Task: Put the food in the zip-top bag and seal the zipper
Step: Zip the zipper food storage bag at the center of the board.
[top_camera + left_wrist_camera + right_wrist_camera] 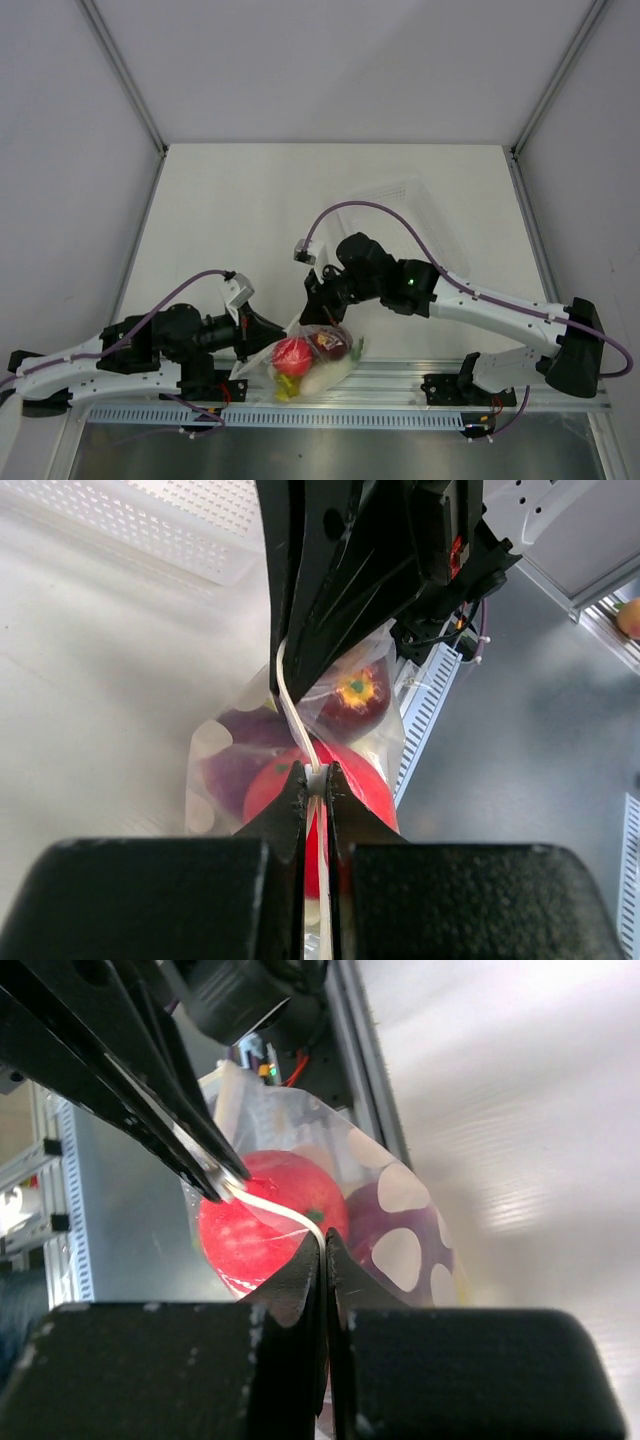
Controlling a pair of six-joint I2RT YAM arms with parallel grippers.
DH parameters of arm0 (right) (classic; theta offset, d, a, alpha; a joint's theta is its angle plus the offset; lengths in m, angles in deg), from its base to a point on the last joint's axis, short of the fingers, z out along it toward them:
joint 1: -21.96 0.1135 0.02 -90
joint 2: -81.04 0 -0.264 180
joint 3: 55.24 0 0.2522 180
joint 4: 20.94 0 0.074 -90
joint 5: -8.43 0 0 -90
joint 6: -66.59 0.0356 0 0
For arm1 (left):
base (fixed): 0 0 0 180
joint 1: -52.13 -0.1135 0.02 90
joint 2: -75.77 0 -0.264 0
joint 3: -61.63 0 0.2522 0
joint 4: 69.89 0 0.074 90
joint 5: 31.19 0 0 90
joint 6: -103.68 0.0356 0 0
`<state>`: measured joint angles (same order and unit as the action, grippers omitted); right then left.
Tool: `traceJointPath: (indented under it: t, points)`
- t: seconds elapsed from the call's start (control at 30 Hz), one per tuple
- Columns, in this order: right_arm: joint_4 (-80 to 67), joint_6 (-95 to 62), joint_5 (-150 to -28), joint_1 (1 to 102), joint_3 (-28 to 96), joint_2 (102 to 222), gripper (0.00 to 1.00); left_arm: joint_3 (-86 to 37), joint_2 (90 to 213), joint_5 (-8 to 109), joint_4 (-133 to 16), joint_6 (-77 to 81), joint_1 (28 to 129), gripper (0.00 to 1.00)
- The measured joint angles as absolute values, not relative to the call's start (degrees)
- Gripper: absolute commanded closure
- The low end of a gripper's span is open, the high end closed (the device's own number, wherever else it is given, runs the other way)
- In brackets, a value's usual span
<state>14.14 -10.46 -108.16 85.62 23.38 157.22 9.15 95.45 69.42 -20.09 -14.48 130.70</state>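
The zip-top bag hangs between my two grippers above the table's near edge. Inside it are the red round fruit, the dark red apple, a white piece and a yellow-green bit. My left gripper is shut on the zipper at one end. My right gripper is shut on the same strip further along. In the left wrist view my left gripper pinches the white strip over the red fruit, the purple onion and the apple. In the right wrist view my right gripper pinches the strip before the red fruit and the onion.
A rigid translucent perforated tray lies on the white table behind the right arm; it also shows in the left wrist view. An aluminium rail and a slotted cable duct run along the near edge under the bag.
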Motion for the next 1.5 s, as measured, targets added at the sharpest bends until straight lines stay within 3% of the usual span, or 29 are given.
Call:
traceJointPath:
  t: [0.4, 0.97, 1.0, 1.1, 1.13, 1.23, 1.5]
  points:
    - [10.4, -6.0, -98.3, 85.8, 19.2, 151.0, 1.0, 9.0, 91.5, 70.3, -17.9, -16.4, 130.7, 0.99]
    - [10.3, -5.1, -94.2, 85.8, 16.9, 147.9, 1.0, 4.9, 89.4, 71.7, -10.8, -17.9, 130.7, 0.99]
    - [10.4, -5.5, -95.2, 85.7, 16.9, 147.9, 0.98, 4.5, 89.2, 71.7, -10.4, -17.9, 130.7, 0.99]
    - [11.1, -7.5, -99.4, 85.7, 16.9, 147.9, 0.74, 3.7, 88.7, 71.6, -9.0, -17.9, 130.7, 0.99]
    - [11.5, -8.5, -101.4, 85.7, 17.0, 148.0, 0.6, 3.6, 88.6, 71.5, -8.6, -17.9, 130.7, 0.99]
    - [12.7, -11.3, -106.5, 85.6, 18.7, 149.9, 0.42, 3.5, 88.6, 71.1, -7.9, -17.8, 130.7, 0.99]
    - [17.9, -18.5, -113.7, 86.1, 30.7, 159.1, 0.41, 3.5, 89.0, 70.2, -7.4, -17.8, 130.7, 0.99]
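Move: My left hand pinches the zipper, its free stretch starting right at the pads, its middle about 2 cm right and 1 cm ahead. From my right hand, shut on the zipper farther along, that middle lies about 2 cm left and 1 cm back. The red tomato hangs in the bag about 6 cm below my left hand, 2 cm right and 2 cm back; the dark red fruit is about 4 cm right of my right hand, 2 cm back and 5 cm lower. My left hand keeps its pinch and draws the zipper about 4 cm to the left, while my closed right hand runs the other way along the strip, some 3 cm forward and 2 cm right, turning clockwise. Then my right fingers open off the zipper and swing back nearly 4 cm, then left and up, turning roughly 25 degrees counter-clockwise. ##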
